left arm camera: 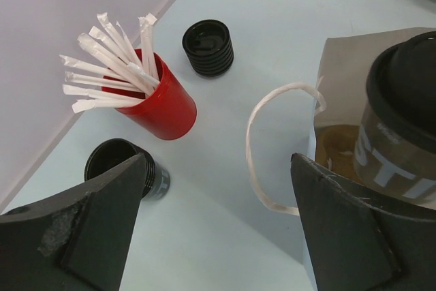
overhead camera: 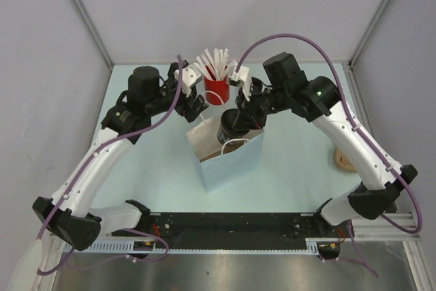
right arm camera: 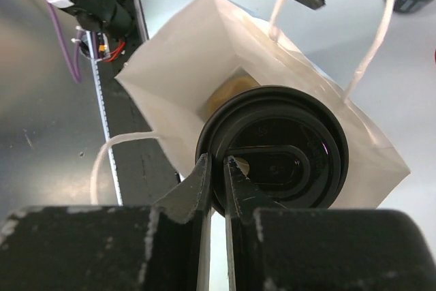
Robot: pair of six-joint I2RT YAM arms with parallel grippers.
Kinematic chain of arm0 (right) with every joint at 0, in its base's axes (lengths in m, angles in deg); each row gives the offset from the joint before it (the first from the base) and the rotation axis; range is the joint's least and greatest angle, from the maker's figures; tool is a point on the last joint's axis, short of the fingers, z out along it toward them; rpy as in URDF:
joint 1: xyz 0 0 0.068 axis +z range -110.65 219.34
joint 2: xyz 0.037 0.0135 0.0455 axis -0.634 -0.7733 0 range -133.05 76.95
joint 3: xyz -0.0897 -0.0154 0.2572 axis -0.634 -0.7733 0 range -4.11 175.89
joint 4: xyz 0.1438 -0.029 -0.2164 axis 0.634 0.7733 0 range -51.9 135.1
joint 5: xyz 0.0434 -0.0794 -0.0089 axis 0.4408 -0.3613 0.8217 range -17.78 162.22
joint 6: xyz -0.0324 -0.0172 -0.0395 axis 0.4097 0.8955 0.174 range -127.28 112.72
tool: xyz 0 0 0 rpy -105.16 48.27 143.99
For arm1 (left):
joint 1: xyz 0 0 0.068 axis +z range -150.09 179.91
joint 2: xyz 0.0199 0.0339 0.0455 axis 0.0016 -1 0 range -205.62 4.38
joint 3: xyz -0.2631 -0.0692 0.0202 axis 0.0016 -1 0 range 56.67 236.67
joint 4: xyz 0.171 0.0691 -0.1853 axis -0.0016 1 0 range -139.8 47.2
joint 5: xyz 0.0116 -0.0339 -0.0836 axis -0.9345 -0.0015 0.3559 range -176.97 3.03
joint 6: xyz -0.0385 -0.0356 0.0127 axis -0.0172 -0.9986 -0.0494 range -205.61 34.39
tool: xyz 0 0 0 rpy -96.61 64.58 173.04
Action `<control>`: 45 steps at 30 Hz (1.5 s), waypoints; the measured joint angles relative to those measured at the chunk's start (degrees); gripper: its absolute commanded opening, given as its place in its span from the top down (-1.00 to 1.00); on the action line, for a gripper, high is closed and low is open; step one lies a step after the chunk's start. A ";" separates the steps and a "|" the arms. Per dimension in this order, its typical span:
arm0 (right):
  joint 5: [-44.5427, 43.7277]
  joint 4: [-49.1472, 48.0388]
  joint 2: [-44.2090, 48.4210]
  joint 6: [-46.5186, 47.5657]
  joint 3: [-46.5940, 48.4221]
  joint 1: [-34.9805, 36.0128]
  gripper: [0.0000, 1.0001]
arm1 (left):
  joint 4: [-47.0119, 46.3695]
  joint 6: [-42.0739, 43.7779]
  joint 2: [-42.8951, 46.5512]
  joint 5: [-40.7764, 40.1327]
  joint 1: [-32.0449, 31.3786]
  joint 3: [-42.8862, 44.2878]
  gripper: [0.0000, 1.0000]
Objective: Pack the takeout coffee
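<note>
The takeout coffee (overhead camera: 227,131), a dark cup with a black lid (right arm camera: 286,161), hangs in the mouth of an open white paper bag (overhead camera: 231,161). My right gripper (right arm camera: 216,161) is shut on the near rim of the lid, one finger inside it and one outside. In the left wrist view the takeout coffee (left arm camera: 402,100) shows at the right, its body partly sunk in the bag (left arm camera: 340,59). My left gripper (left arm camera: 218,161) is open just left of the bag, above bare table, with the bag's handle loop (left arm camera: 255,161) between its fingers and touching neither.
A red cup of white sticks (overhead camera: 216,90) stands behind the bag. Near it are a black ribbed stack (left arm camera: 208,47) and an open black cup (left arm camera: 112,161). Something tan (right arm camera: 228,93) lies in the bag's bottom. A tan cardboard piece (overhead camera: 340,158) sits at the right.
</note>
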 measured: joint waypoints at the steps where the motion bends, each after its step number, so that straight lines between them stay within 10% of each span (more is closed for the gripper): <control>1: -0.55 -0.11 -0.35 -0.35 -0.17 0.11 1.00 | -0.02 -0.17 0.00 0.09 0.00 0.00 -0.76; 45: -22.21 -3.15 -7.04 -1.57 -6.27 6.80 1.00 | -3.54 -3.41 1.05 1.31 0.02 -3.21 0.38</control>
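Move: The right hand already pinches the coffee cup by its rim above the paper bag; the bag's middle lies about 5 cm to its left, 2 cm ahead and 14 cm below, with the near handle some 4 cm back and 2 cm left, 4 cm lower. From the open left hand, the far handle's middle is about 4 cm right, level ahead and 2 cm below; the red straw cup stands roughly 15 cm ahead and 5 cm right, the ribbed cup 13 cm ahead and 6 cm left, both 15 cm below. The right hand, keeping its pinch on the cup's rim, lowers it about 9 cm down into the far right part of the bag over the tray, working forward, briefly back, then forward again to end some 4 cm farther out, while its fingers tip nearly 20 degrees steeper and turn slightly clockwise. Beside the bag the left hand stays almost in place and closes its wide-open fingers to roughly a third, bringing the tips in on either side of the far handle without shutting. ##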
